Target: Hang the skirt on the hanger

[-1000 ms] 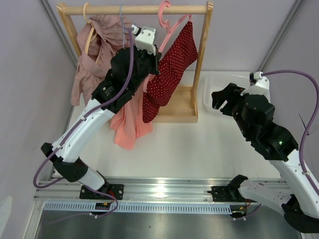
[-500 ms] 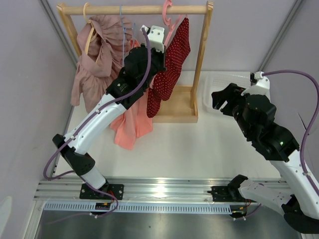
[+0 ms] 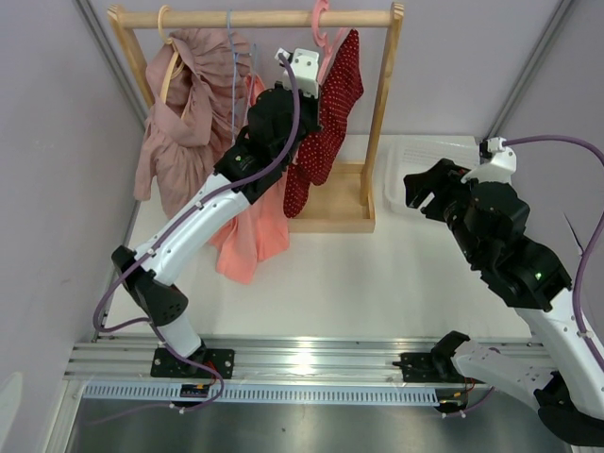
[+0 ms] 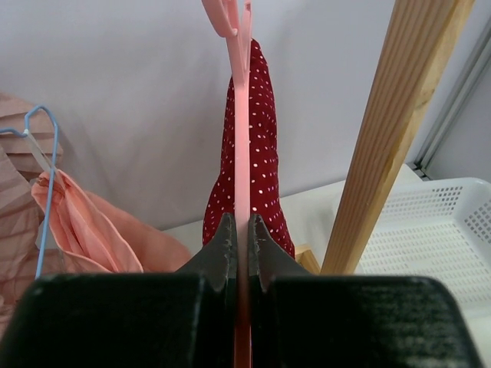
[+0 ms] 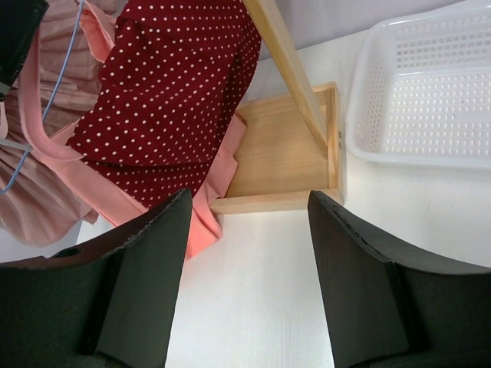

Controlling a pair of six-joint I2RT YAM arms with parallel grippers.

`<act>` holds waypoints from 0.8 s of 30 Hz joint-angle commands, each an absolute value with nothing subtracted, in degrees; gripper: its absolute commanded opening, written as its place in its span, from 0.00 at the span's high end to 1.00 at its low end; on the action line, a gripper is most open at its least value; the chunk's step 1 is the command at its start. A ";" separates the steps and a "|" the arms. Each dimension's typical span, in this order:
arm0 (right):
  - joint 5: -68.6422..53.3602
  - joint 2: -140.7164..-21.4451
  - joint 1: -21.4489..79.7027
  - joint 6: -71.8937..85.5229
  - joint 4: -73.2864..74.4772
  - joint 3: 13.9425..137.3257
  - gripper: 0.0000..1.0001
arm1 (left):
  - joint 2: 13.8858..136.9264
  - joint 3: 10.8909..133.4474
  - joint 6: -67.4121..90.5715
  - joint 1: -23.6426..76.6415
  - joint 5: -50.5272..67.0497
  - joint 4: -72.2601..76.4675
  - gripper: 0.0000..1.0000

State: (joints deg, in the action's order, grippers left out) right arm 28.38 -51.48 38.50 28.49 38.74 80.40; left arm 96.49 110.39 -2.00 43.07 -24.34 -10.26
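Observation:
The dark red polka-dot skirt hangs from the thin pink hanger, whose hook curls at the wooden rail near the rack's right post. In the left wrist view the hanger runs edge-on straight up from my left gripper, which is shut on its lower part. The skirt drapes behind it. My right gripper is open and empty, hovering over the table beside the rack, well to the right of the skirt.
The wooden rack has a top rail, a right post and a base tray. A salmon-pink garment and a dusty-pink ruffled one hang at its left, by a blue wire hanger. A white basket stands to the right.
My left arm has carried the hanger and skirt to the right, toward the rail's right end. The skirt now hangs narrower. The right arm barely moved.

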 commanded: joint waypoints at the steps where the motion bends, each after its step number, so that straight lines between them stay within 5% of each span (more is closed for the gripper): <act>1: 28.30 -50.54 38.14 28.56 37.79 81.47 0.32 | 96.68 113.29 -2.29 43.33 -25.14 -6.15 1.00; 15: 27.95 -50.54 37.88 28.74 37.35 80.60 0.32 | 96.15 112.50 -3.51 43.33 -22.41 -5.80 0.90; 24: 27.60 -50.62 37.88 28.74 37.44 80.25 0.32 | 93.70 110.48 -3.43 43.33 -21.80 -4.04 0.61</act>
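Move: My left hand holds the pink hanger, its hook already up at the rack's rail. That spot on the rail is about 11 cm ahead of this hand, 1 cm to its right and some 9 cm above. The polka-dot skirt's middle hangs about 5 cm ahead, 2 cm right and 8 cm below. The blue hanger is roughly 18 cm left and 10 cm ahead. From my idle right hand the rail spot lies some 28 cm ahead, 20 cm left and 13 cm above. I let go of the pink hanger at the rail. First my left hand eases under 1 cm forward, right and down, bringing the hook home; then it stays nearly in place while the fingers spread from shut to about a third open around the hanger's pink bar, and at the end it starts rising, less than 1 cm. ##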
